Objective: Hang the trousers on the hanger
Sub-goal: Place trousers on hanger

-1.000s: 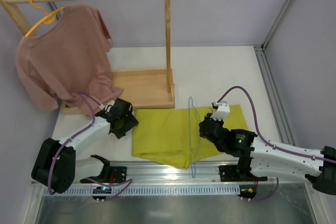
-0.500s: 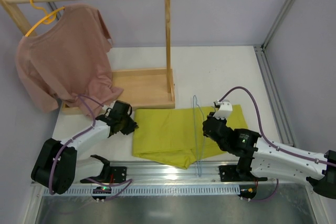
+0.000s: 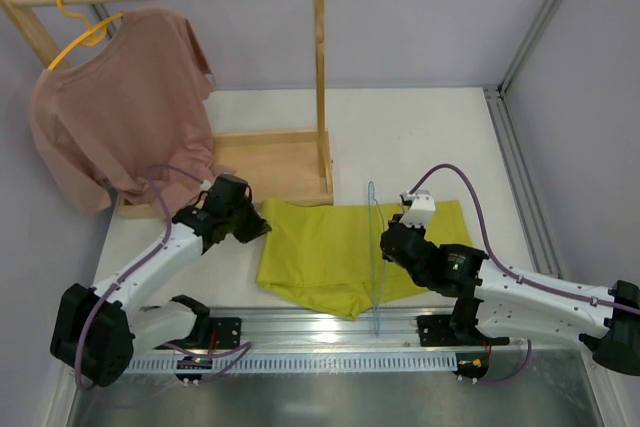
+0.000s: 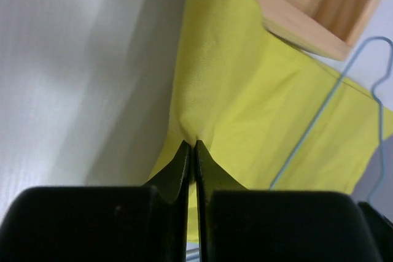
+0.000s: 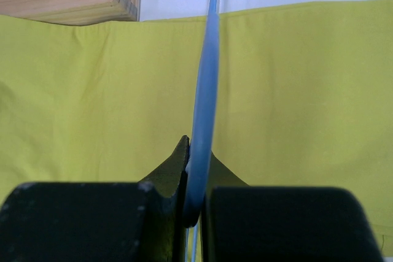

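The yellow-green trousers point(image 3: 320, 247) lie folded flat on the white table, near the front edge. My left gripper point(image 3: 257, 226) is at their far-left corner, shut on a pinch of the cloth; the left wrist view shows the trousers point(image 4: 245, 90) puckering at the tips of the gripper point(image 4: 190, 144). The thin light-blue hanger point(image 3: 374, 257) stands on edge across the trousers, with one rounded end pointing away from me. My right gripper point(image 3: 384, 243) is shut on the hanger's wire. In the right wrist view the hanger point(image 5: 206, 90) rises from between the tips of the gripper point(image 5: 198, 145), over the trousers point(image 5: 92, 102). The left wrist view shows the hanger point(image 4: 307, 130) slanting across the cloth.
A wooden clothes rack stands at the back left; its base tray point(image 3: 270, 162) lies just behind the trousers' far edge and its upright post point(image 3: 320, 67) is nearby. A dusty-pink T-shirt point(image 3: 130, 117) hangs from a yellow hanger point(image 3: 85, 32). A metal rail point(image 3: 330, 327) runs along the front.
My left gripper has shut on the trousers' left corner and drawn it up and to the right. The right gripper and hanger have barely shifted.
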You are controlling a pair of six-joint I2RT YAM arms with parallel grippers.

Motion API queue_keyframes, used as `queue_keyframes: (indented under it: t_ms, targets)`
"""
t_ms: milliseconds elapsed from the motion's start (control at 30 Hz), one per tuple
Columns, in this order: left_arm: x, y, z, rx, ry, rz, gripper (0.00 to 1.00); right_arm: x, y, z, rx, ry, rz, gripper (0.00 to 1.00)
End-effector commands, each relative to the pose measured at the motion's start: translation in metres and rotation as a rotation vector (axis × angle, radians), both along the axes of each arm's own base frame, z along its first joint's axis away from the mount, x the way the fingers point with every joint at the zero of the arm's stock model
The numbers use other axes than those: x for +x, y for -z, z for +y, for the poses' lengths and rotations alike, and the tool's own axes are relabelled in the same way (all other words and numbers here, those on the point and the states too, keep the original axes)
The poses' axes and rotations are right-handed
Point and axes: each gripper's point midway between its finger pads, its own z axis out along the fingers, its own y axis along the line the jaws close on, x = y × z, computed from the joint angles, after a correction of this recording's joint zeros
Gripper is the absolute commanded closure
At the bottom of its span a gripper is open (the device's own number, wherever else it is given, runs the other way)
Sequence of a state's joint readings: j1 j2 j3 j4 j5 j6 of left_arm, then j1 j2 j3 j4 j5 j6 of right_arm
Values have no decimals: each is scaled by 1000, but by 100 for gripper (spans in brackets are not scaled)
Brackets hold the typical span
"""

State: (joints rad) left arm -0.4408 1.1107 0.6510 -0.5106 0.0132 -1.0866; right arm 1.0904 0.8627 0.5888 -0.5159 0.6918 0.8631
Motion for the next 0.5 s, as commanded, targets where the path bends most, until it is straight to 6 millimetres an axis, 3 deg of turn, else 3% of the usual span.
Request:
queue_keyframes:
  t_ms: [0,233,300,333,367,467]
  targets:
    - [13,-50,-38,-113,113,-121,100,-4,13,-5,-38,-10,26,96]
    - [13,-87,-112,-232,264,-192,99,-5,15,-6,-29,-11,24,96]
    - [8,-87,-134,-250,306,-187,99,-5,13,-7,-21,-7,20,96]
    - [13,-98,-147,-275,319,-223,100,-5,11,-8,-11,-3,15,96]
    - [7,-91,-163,-279,343,-199,100,-5,12,-9,-9,-2,14,96]
    - [-2,-99,-203,-343,395,-217,100,-5,11,-10,16,5,5,96]
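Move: The left hand, already pinching the trousers' left end a few centimetres off the table, has the hanger as its goal: about 24 cm to its right and 6 cm back, roughly level in height. The foot of the rack's post stands some 12 cm right and 10 cm ahead, 5 cm lower; the pink shirt's hem is 17 cm left and 8 cm ahead. From the right hand, which holds the hanger, its middle lies about 6 cm back, 2 cm left and 4 cm below. Keeping its shut fingers on the trousers' end, the left hand sweeps about 15 cm to the right, past the near side of the rack's post towards the hanger, climbing about 6 cm early on and then levelling off, while the wrist turns some 20 degrees clockwise. The right hand stays in place with its grip on the hanger, holding it above the trousers for the cloth to be brought across. ##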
